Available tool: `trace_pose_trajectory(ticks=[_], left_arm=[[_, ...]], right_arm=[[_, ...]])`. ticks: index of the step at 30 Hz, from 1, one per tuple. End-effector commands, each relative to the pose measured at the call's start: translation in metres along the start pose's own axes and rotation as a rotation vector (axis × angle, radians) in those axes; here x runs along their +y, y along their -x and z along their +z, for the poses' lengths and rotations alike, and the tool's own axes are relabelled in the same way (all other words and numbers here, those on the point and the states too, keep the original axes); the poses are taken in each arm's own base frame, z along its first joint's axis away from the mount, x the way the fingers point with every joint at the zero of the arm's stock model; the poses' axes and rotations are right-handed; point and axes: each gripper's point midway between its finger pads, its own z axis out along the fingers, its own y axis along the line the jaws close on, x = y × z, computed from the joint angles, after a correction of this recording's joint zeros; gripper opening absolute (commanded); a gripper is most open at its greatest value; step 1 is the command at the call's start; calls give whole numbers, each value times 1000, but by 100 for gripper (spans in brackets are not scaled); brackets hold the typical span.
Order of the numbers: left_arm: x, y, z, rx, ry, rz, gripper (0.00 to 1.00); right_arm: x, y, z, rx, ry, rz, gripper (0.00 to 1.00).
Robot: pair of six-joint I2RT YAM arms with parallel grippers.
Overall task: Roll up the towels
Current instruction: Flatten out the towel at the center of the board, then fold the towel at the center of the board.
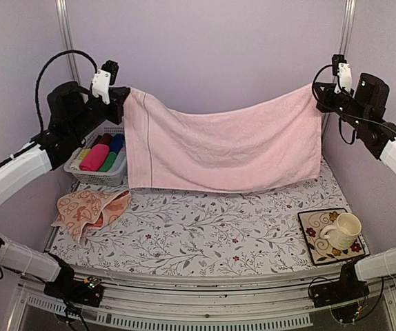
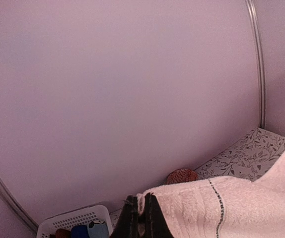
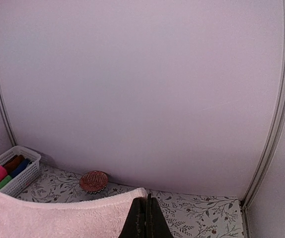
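A plain light pink towel hangs spread out in the air above the table, its lower edge just over the floral cloth. My left gripper is shut on its top left corner, my right gripper is shut on its top right corner. In the left wrist view the pink towel is pinched by the left gripper. The right wrist view shows the pink towel held by the right gripper. The peach-orange patterned towel lies crumpled at the table's left front.
A white basket with magenta, green and blue rolled cloths stands at the left, behind the patterned towel. A cream mug sits on a square patterned plate at the right front. A small red-brown bowl rests by the back wall.
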Motion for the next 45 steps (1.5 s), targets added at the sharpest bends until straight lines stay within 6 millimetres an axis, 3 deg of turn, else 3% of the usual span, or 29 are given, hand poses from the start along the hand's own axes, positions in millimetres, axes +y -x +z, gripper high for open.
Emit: trace_pose_trajectory(ticks=[1, 3, 6, 7, 9, 11, 13, 16, 22, 27, 31, 37, 45], left_arm=[[9, -76, 54, 258, 53, -2, 0], [8, -117, 80, 344, 11, -30, 0], [4, -183, 118, 507, -33, -56, 0], [2, -206, 126, 571, -45, -54, 0], [2, -258, 141, 672, -31, -60, 0], [2, -297, 152, 740, -32, -94, 0], [2, -323, 159, 788, -31, -124, 0], [0, -350, 165, 828, -20, -127, 0], [4, -376, 173, 843, 24, -114, 0], [6, -381, 178, 828, 41, -87, 0], [10, -373, 185, 799, 56, -66, 0], [8, -358, 182, 769, 29, -30, 0], [-18, -319, 150, 696, -70, 24, 0]], right_arm=[[-41, -71, 53, 244, -214, 59, 1], [-51, -100, 82, 302, -249, 53, 1], [-74, -161, 124, 425, -304, 53, 1], [-82, -196, 139, 488, -325, 51, 1], [-90, -235, 158, 543, -335, 41, 1], [-98, -268, 172, 583, -349, 32, 1], [-105, -296, 182, 618, -359, 28, 1], [-110, -315, 194, 623, -362, 32, 1], [-114, -326, 207, 622, -355, 36, 1], [-114, -320, 206, 589, -343, 57, 1], [-119, -317, 203, 584, -343, 65, 1], [-110, -316, 193, 597, -295, 77, 1], [-91, -299, 163, 594, -213, 108, 1]])
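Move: Each hand already pinches an upper corner of the pink towel, stretched and hanging between them. The far part of the board, where the held edge goes, lies about 20 cm ahead of each hand and 38 cm below. From the left hand the white basket is some 20 cm ahead and 14 left, the patterned bowl 33 ahead and 18 right, the orange towel 1 back and 16 left, all 34 to 39 cm down; from the right hand the bowl is 33 ahead, 25 left, 36 down. Both hands keep their pinch on the pink towel's corners and swing it quickly forward and down to the board, about 35 cm down and 20 cm forward, fingers tipping some 40 degrees downward. Low over the far part, between basket and bowl on the left, they ease a little farther out, then start drawing back 2 to 3 cm towards the bases. ##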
